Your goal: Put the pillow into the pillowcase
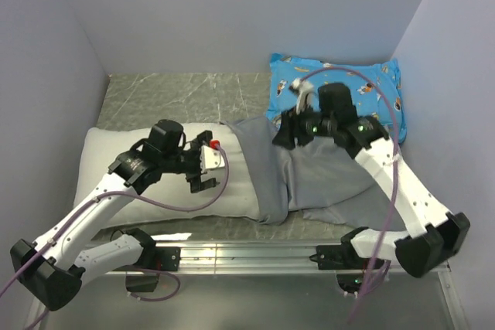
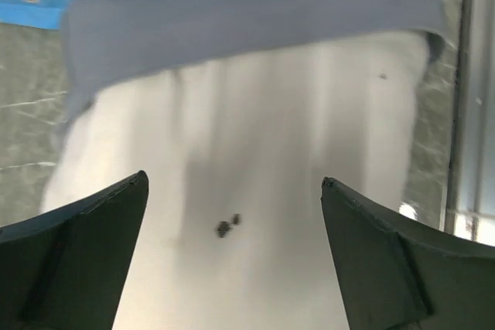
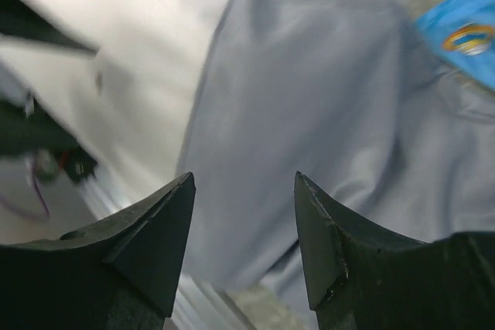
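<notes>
The white pillow point(image 1: 116, 168) lies along the left of the table, its right end tucked inside the mouth of the grey pillowcase point(image 1: 325, 171). My left gripper point(image 1: 207, 161) hovers over the pillow just left of the pillowcase's rim, open with nothing in it. In the left wrist view the pillow point(image 2: 255, 152) shows its dark speck between the fingers point(image 2: 77, 253), and the pillowcase point(image 2: 255, 21) lies beyond. My right gripper point(image 1: 288, 135) hangs open over the pillowcase's far edge. The right wrist view shows the pillowcase point(image 3: 309, 106) below the empty gripper point(image 3: 244, 179) and the pillow point(image 3: 124, 59) to the left.
A blue cartoon-printed pillow point(image 1: 340, 86) lies at the back right, touching the pillowcase's far side and partly behind my right arm. Walls close in on the left, back and right. A metal rail point(image 1: 255, 253) runs along the near edge.
</notes>
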Available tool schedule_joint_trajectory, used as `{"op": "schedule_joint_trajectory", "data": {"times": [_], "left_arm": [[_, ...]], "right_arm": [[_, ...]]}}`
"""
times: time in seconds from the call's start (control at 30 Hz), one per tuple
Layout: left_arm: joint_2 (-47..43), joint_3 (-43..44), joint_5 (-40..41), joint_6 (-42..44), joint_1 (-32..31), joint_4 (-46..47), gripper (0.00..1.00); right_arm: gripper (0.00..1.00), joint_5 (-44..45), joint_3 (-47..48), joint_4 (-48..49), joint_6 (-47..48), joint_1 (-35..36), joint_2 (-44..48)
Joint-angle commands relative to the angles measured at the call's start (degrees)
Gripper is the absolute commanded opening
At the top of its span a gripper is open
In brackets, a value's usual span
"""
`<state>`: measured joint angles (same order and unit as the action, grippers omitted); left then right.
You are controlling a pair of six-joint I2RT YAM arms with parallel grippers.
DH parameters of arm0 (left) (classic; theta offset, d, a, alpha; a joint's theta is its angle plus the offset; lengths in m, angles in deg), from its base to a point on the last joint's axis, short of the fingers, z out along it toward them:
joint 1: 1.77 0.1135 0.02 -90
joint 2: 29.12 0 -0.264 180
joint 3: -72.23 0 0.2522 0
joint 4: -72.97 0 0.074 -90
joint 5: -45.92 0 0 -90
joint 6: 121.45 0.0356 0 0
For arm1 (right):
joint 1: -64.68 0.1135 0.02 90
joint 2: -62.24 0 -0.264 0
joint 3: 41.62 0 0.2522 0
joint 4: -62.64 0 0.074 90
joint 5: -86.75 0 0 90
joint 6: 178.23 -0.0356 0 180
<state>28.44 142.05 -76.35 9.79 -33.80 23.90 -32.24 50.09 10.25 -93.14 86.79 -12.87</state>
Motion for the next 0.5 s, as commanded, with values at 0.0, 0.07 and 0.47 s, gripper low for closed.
{"op": "schedule_joint_trajectory", "data": {"times": [0.0, 0.07, 0.47], "left_arm": [[-0.69, -2.26, 3.17, 1.58, -3.73, -6.71, 0.99], [-2.7, -5.59, 5.89, -0.35, -7.51, -4.95, 0.99], [-9.66, -13.51, 9.59, -10.11, -12.27, 3.76, 0.99]], "right_arm": [[0.61, 3.67, -8.58, -8.12, 10.09, 8.96, 3.99], [0.61, 5.26, -14.72, -6.99, 9.75, 12.59, 7.34], [0.38, -4.92, -16.35, -3.11, 4.91, 21.13, 2.34]]}}
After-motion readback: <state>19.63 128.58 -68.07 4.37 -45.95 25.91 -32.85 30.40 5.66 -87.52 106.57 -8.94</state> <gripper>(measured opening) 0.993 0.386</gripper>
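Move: The near corner of the pillowcase's mouth, lapped over the pillow's end, lies roughly 19 cm back and 5 cm left of the right hand, some 22 cm down. The mouth's far corner is about 9 cm ahead and 14 cm left of that hand, the blue pillow some 18 cm ahead and 15 cm right. From the left hand, that near corner is 11 cm back, 15 cm right and 18 cm down; the white pillow's middle is level with it, 13 cm left. Back and steeply down sweeps the empty right hand, about 14 cm back and 12 cm lower with a slight drift left, towards the mouth's near corner, turning some 25 degrees counter-clockwise, tipping further down and narrowing its open fingers. The left hand, wide open over the pillow, goes back about 6 cm while sinking nearly 7 cm, then lifts about a centimetre. ##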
